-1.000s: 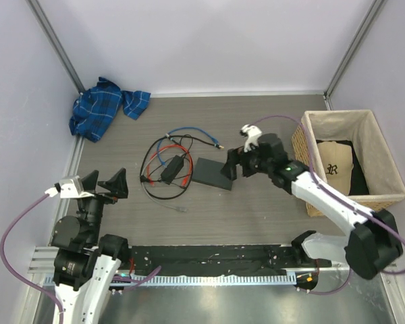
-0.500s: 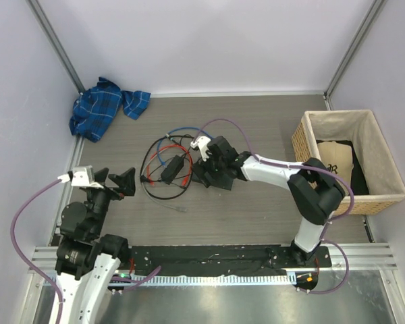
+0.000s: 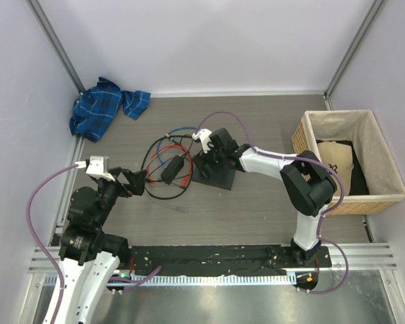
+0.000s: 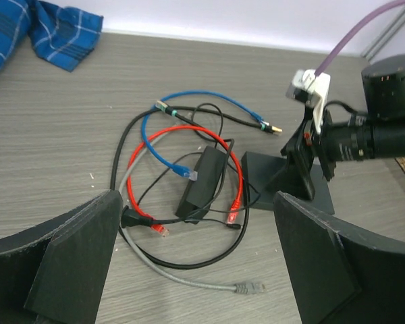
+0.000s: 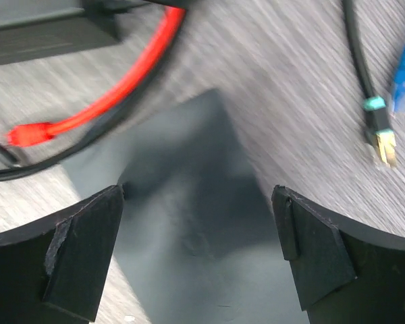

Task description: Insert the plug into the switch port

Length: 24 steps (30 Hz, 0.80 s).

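The switch (image 3: pixel 219 174) is a flat dark grey box lying right of a cable tangle; its port does not show in any view. My right gripper (image 3: pixel 212 160) hovers open just above it, and the grey top (image 5: pixel 189 223) fills the gap between its fingers. Loose plugs lie around: a grey plug (image 4: pixel 248 288) nearest my left gripper, red plugs (image 4: pixel 234 208) and a gold-tipped one (image 5: pixel 385 145). I cannot tell which is the task's plug. My left gripper (image 3: pixel 131 181) stands open and empty at the tangle's left, its fingers (image 4: pixel 74 263) framing the cables.
A black adapter brick (image 3: pixel 172 167) lies in the middle of the red, blue, black and grey cables. A blue plaid cloth (image 3: pixel 101 108) is bunched at the back left. A wicker basket (image 3: pixel 304 138) holding a beige bag stands at the right.
My right arm moved a little left and down to just above the switch. My left gripper moved right and forward toward the cables. Both stayed open.
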Each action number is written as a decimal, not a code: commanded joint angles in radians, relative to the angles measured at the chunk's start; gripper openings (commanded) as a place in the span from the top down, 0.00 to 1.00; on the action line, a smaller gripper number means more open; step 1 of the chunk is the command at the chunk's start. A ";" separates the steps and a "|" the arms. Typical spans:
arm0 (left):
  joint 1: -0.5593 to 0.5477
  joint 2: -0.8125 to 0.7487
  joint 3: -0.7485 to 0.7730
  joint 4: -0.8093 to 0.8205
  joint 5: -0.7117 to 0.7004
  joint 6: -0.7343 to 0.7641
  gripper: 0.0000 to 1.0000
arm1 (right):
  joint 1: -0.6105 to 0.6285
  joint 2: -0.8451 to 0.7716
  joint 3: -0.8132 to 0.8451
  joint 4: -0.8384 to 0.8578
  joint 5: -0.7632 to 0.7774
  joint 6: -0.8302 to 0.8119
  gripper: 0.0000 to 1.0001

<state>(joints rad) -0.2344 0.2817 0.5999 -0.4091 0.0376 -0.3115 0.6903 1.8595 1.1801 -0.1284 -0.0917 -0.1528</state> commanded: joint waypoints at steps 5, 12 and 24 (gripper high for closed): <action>-0.003 0.126 0.057 0.004 0.071 -0.037 0.00 | -0.064 -0.029 -0.046 -0.036 -0.106 0.110 0.00; -0.002 0.229 0.074 -0.007 0.084 -0.112 0.00 | -0.064 -0.144 -0.189 -0.017 -0.097 0.213 0.01; -0.003 0.483 0.067 -0.016 0.006 -0.386 0.00 | -0.063 -0.394 -0.361 0.124 0.070 0.332 0.02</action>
<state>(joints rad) -0.2352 0.6746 0.6365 -0.4240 0.0940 -0.5499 0.6216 1.5723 0.8646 -0.1047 -0.1410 0.1322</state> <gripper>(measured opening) 0.996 0.985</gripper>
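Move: The switch lies right under the open right hand, its middle about 3 cm to the right, 1 cm back and 3 cm below. From that hand the right-hand red plug is some 6 cm left and 3 cm back, the black cable's plug 9 cm ahead and 4 cm right. From the left hand that red plug is about 9 cm ahead, 10 cm right and 23 cm down; the grey plug 2 cm back, 9 cm right, equally low. The switch is dragged back and turned clockwise by the right hand's open fingers, which go right and slightly forward, then back and right, ending about 6 cm back and 5.5 cm right, lifting a little at the end. Meanwhile the open left hand sinks about 7 cm, easing forward and right towards the cables as its fingers tip down some 25 degrees. ##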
